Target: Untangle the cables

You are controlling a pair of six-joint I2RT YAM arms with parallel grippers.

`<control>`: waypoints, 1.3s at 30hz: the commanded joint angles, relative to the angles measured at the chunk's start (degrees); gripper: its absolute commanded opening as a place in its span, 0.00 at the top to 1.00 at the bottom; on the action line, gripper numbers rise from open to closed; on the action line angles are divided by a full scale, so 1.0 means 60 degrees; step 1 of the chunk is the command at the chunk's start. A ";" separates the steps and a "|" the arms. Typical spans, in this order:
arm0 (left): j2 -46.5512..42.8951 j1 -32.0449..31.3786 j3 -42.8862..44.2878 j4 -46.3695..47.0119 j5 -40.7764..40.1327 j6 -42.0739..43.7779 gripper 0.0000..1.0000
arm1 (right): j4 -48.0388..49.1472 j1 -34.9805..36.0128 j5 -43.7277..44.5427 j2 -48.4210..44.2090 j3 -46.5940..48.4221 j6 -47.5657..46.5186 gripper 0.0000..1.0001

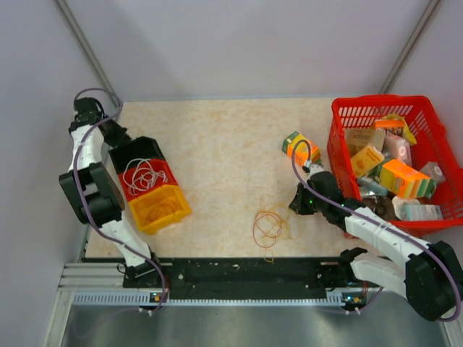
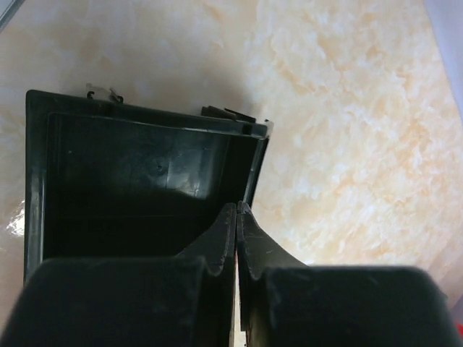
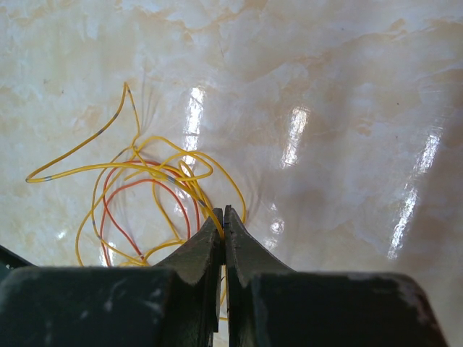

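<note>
A loose tangle of thin yellow, orange and red cables point(image 1: 269, 228) lies on the table near the front middle. In the right wrist view the yellow cable point(image 3: 155, 168) and the red loops point(image 3: 134, 210) spread left of my fingers. My right gripper point(image 3: 223, 211) is shut on a yellow strand at its tips; it shows in the top view point(image 1: 296, 204) just right of the tangle. My left gripper point(image 2: 237, 207) is shut and empty above the rim of the black bin point(image 2: 145, 173). A coil of white cables point(image 1: 142, 174) lies in the red bin point(image 1: 166, 173).
Black point(image 1: 134, 150), red and yellow point(image 1: 160, 207) bins sit in a row at the left. A red basket point(image 1: 340, 155) full of packages stands at the right, with an orange-green box point(image 1: 299, 148) beside it on the table.
</note>
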 commanded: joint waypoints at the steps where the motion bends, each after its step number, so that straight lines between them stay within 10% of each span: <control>1: 0.0690 -0.0213 0.1187 -0.1614 -0.0855 -0.0012 1.00 | 0.0358 -0.0062 -0.0004 -0.0001 -0.0136 -0.0165 1.00; 39: -0.1463 -0.0960 -0.2371 -0.1132 -0.2058 -0.0203 1.00 | 0.0358 -0.0076 -0.0048 -0.0059 -0.0151 -0.0165 1.00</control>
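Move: Back from the left hand by about 12 cm, 4 cm to its right and some 12 cm lower, is the white cable, coiled in the red tray. The black tray's middle is only about 4 cm back and almost straight below; the yellow tray is some 21 cm back and 8 cm right. For the right hand, the white cable lies about 40 cm left, 9 cm farther out and a little lower. Drawing back about 8 cm and some 3 cm to the right, the empty left hand crosses above the black tray towards the white cable, fingers kept shut. It first sinks nearly 7 cm, lifts again by about 3 cm, then eases down slightly over the black and red trays' shared edge, its fingers tipping some 15 degrees steeper. Touching the cable can't be made out. ##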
